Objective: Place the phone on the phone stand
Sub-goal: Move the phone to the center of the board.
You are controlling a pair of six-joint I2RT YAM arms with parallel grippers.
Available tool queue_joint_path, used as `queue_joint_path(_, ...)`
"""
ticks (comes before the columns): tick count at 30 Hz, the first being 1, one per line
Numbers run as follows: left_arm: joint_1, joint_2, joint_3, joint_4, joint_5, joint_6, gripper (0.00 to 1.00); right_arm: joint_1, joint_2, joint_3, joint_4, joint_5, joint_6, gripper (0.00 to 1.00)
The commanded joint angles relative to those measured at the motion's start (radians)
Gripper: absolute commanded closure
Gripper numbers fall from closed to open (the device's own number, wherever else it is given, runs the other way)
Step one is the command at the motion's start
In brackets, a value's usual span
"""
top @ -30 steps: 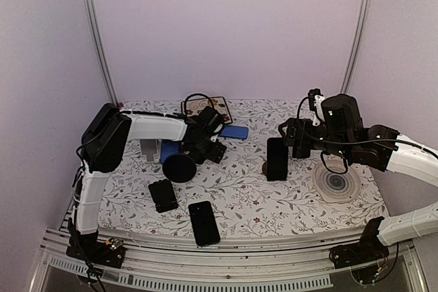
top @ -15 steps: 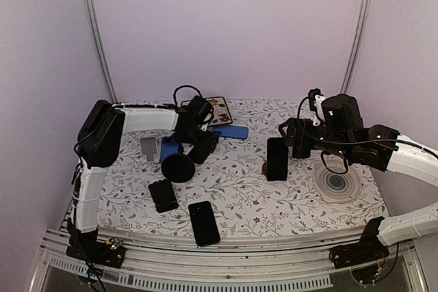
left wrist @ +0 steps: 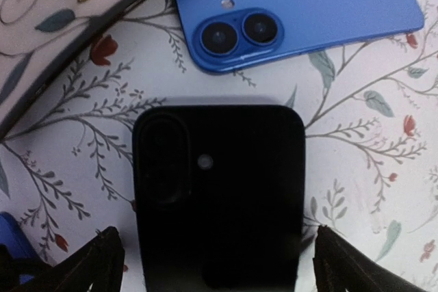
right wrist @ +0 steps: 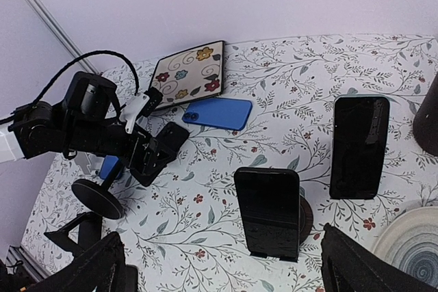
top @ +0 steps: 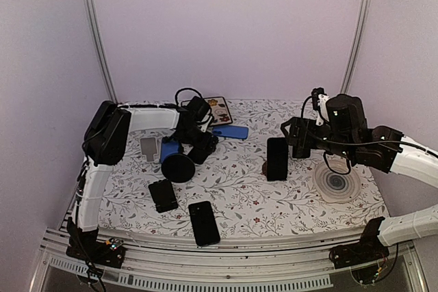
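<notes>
A black phone (left wrist: 219, 203) lies face down on the floral cloth, camera end toward the back. My left gripper (left wrist: 215, 261) is open just above it, one finger on each side with cloth showing in both gaps. The right wrist view shows this phone (right wrist: 168, 138) beside the left gripper (right wrist: 144, 158). A phone stand with a round black base (top: 179, 167) and a blue top stands just left of the left gripper (top: 198, 143). Another black phone (top: 277, 158) leans upright on a brown-based stand. My right gripper (right wrist: 226, 264) hangs open above it, holding nothing.
A blue phone (left wrist: 308, 11) and a floral case (top: 212, 107) lie behind the left gripper. A small grey stand (top: 148, 147) is at the left. A black phone and a black phone stand lie near the front edge. One more black phone (right wrist: 359, 145) lies flat, and a round coaster (top: 337, 182) sits at the right.
The left gripper's jaws have opened wider, and the left arm has shifted slightly left and toward the back. The right arm has barely moved.
</notes>
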Motion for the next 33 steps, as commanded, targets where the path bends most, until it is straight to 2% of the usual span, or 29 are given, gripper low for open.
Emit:
queue_joint_path(1, -0.004, 0.025, -0.002, -0.026, 0.01, 0.014, 0.04, -0.005, -0.017, -0.016, -0.009, 0.015, 0.006, 0.01)
queue_joint_path(5, -0.017, 0.024, -0.022, -0.026, -0.02, 0.015, 0.08, -0.006, -0.015, -0.017, -0.005, 0.014, 0.007, 0.01)
queue_joint_path(14, -0.052, 0.025, -0.055, -0.029, -0.053, 0.002, 0.24, -0.005, -0.015, -0.021, 0.0, 0.008, 0.008, 0.01)
queue_joint_path(33, -0.182, -0.068, -0.155, 0.003, -0.082, -0.069, 0.31, -0.005, 0.012, -0.01, 0.02, -0.007, 0.002, 0.01)
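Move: The loose black phone lies directly between the left gripper's open fingers, its middle about 1 cm below. From that gripper, the nearer blue phone is some 9 cm ahead and 11 cm to the right, the flowered board about 18 cm ahead and 2 cm right, and the black disc roughly 9 cm back and 11 cm left. From the right gripper, the loose black phone lies about 32 cm left, 18 cm ahead and 27 cm below. Settle the left gripper a touch lower and close its fingers part way, pinching the black phone across its two long edges. Then, still pinching, drag the phone low along the table, back and to the right in about equal parts, some 7 cm in all, away from the flowered board and towards the open middle of the table. ##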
